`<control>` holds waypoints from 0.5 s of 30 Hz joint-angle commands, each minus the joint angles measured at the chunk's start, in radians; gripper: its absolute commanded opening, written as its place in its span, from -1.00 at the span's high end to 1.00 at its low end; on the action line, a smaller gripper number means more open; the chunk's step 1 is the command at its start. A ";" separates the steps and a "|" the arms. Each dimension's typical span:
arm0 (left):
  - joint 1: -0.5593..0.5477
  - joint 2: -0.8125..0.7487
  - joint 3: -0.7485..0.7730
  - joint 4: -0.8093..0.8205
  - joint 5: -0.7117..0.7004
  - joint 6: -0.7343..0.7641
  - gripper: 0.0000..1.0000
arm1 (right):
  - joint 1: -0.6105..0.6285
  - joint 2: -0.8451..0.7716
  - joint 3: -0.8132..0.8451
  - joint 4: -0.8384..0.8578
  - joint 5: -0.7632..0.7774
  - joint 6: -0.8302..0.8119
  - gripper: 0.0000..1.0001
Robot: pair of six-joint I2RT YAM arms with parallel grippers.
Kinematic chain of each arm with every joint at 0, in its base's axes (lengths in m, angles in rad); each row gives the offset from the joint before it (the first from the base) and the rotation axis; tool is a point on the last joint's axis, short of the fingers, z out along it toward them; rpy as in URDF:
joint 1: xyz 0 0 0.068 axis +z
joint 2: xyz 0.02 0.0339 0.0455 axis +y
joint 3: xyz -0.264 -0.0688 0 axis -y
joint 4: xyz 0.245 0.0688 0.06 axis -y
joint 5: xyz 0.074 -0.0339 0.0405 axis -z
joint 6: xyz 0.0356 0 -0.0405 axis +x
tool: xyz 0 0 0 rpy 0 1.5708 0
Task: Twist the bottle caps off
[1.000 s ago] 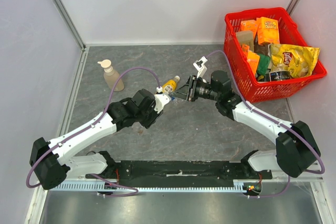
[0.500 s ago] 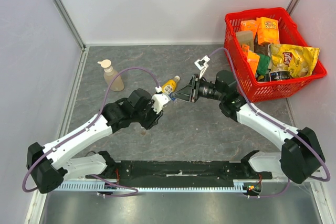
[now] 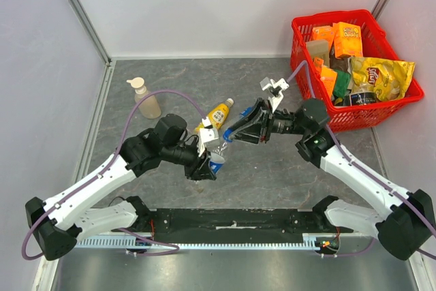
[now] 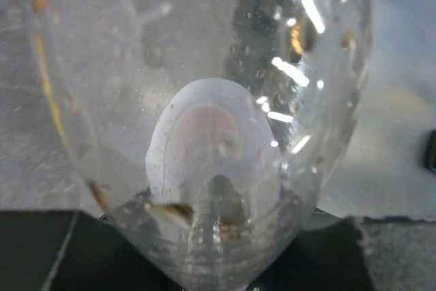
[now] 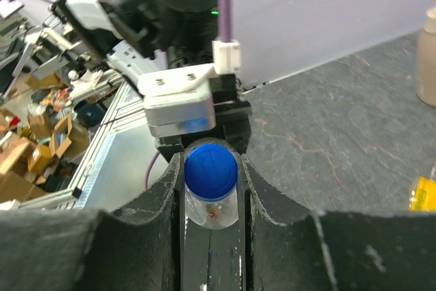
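A clear bottle (image 3: 219, 152) with a blue label hangs above the table between both arms. My left gripper (image 3: 210, 162) is shut on its body; the bottle's clear wall (image 4: 204, 100) fills the left wrist view with the fingers showing at the bottom. My right gripper (image 3: 231, 135) is shut on the bottle's blue cap (image 5: 211, 166), one finger pressed against each side of it. The cap sits on the bottle's neck. A bottle of yellow-orange juice (image 3: 218, 112) with a white cap lies on the table just behind the grippers, touched by neither.
A beige pump-top soap bottle (image 3: 145, 97) stands at the back left. A red basket (image 3: 306, 73) full of snack packs sits at the back right. The left arm's wrist (image 5: 180, 103) looms close behind the cap in the right wrist view.
Both grippers have moved toward the near edge, away from the juice bottle, carrying the clear bottle between them. Its blue label now shows in the top view.
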 commanded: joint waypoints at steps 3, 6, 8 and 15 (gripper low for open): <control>-0.011 0.023 0.056 0.086 0.348 0.054 0.67 | 0.079 -0.047 0.043 0.110 -0.130 -0.015 1.00; -0.009 0.025 0.074 0.086 0.406 0.050 0.67 | 0.094 -0.063 0.046 0.137 -0.153 -0.012 1.00; -0.009 0.019 0.082 0.089 0.448 0.051 0.67 | 0.100 -0.070 0.046 0.160 -0.175 -0.004 1.00; -0.009 0.014 0.098 0.099 0.630 0.044 0.67 | 0.128 -0.099 0.046 0.265 -0.212 0.040 1.00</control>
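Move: The bottle's blue cap sits right between the right hand's fingertips; from the left hand, already gripping the clear bottle's body, the cap is about 5 cm ahead, 5 cm to the right and 12 cm up. From the right hand, roughly 29 cm down on the table, the lying yellow bottle is some 18 cm ahead and 5 cm left, and the lying clear bottle 17 cm ahead and 4 cm right. Keeping their holds, the left fingers on the bottle's body and the right on its blue cap, both hands draw the bottle back towards the bases by about 7 cm while lifting it some 5 cm. On the way they twist against each other as seen from above, the left wrist turning clockwise by some 20 degrees and tipping over, the right turning counter-clockwise and tilting less strongly. ##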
